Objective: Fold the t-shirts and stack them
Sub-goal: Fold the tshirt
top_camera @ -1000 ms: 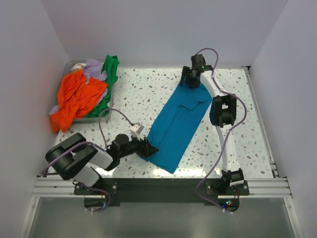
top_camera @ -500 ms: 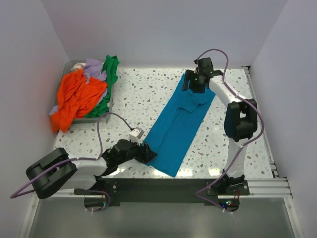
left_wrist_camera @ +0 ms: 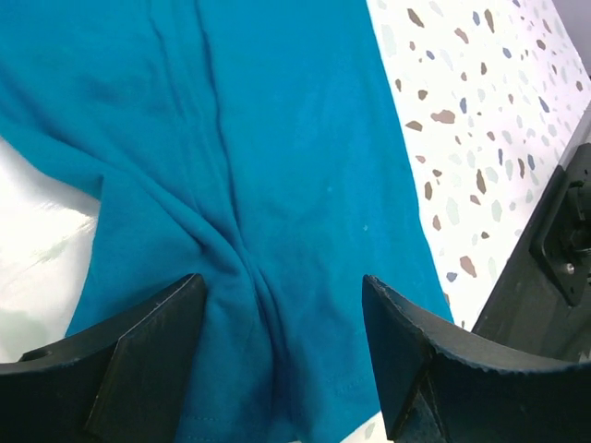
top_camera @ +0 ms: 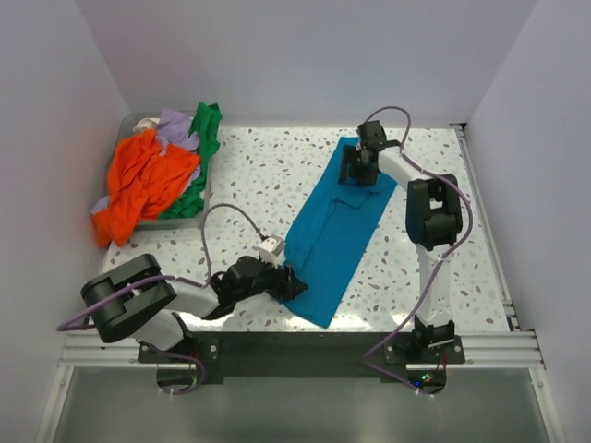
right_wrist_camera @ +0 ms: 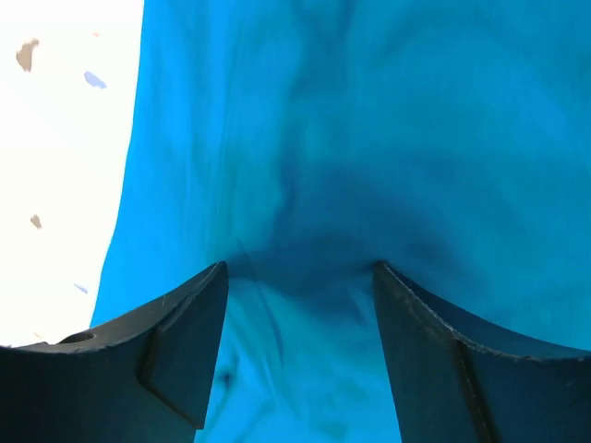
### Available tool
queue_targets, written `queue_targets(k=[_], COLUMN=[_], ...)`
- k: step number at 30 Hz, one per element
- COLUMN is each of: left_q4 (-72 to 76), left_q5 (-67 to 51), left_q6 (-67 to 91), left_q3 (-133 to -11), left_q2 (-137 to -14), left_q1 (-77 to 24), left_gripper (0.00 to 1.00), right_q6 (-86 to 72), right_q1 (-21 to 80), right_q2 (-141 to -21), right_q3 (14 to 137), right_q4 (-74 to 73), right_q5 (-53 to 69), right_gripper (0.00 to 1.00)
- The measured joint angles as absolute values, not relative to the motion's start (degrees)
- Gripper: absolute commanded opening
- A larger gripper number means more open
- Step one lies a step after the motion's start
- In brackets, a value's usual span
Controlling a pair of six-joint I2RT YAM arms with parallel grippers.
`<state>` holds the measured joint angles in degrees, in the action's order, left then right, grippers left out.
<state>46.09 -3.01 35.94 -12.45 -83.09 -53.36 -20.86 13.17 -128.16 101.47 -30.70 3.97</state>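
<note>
The large teal t-shirt (top_camera: 332, 231) lies on the table as a long folded strip, running diagonally from far right to near centre. My left gripper (top_camera: 288, 282) is open, low over the strip's near end; in the left wrist view (left_wrist_camera: 282, 369) teal cloth (left_wrist_camera: 277, 138) with a crease lies between the fingers. My right gripper (top_camera: 356, 172) is open over the far end; in the right wrist view (right_wrist_camera: 300, 351) teal cloth (right_wrist_camera: 369, 138) fills the gap. The orange (top_camera: 143, 180), green (top_camera: 205, 129) and lavender (top_camera: 174, 127) shirts lie crumpled in the bin.
A grey bin (top_camera: 185, 219) stands at the table's far left corner, with the shirts spilling over its rim. White walls close in the back and both sides. The black rail (top_camera: 295, 346) with the arm bases runs along the near edge.
The right gripper has come a little nearer along the shirt's far end. The left gripper has shifted slightly right onto the near end. The teal strip now lies narrower and straighter.
</note>
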Motion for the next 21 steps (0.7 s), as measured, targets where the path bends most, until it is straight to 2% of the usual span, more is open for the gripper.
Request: queue_targets(k=[10, 21], left_q4=[42.15, 46.15], left_q5=[-3.09, -6.24], left_q6=[36.21, 36.23], left_q3=[-18.55, -19.29], left_q2=[-87.00, -90.13], left_q1=[-57.06, -58.87], left_gripper=[0.74, 0.74], right_q6=[-21.02, -20.47], right_q1=[13.19, 14.98], right_q2=[-137.97, -144.73], right_q3=[116.51, 128.35], right_q4=[-32.14, -35.38], right_q5=[4.12, 5.39], right_gripper=[0.66, 0.66])
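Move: The folded t-shirt lies aslant, pressed under both hands. Its middle is about 16 cm ahead and 11 cm right of the left hand, and about 18 cm back and 6 cm left of the right hand, a centimetre or so lower. The shirt's near corner is some 11 cm back and 7 cm right of the left hand. Its far-left corner lies roughly 12 cm ahead and 3 cm left of the right hand. The t-shirt is dragged around counter-clockwise from its two ends, with both grippers still open and their tips staying low on the cloth. The right hand pushes the far end about 7 cm forward, then bends left for a total of some 4 cm; the left hand slides the near end roughly 5 cm right, easing about 2 cm back. ##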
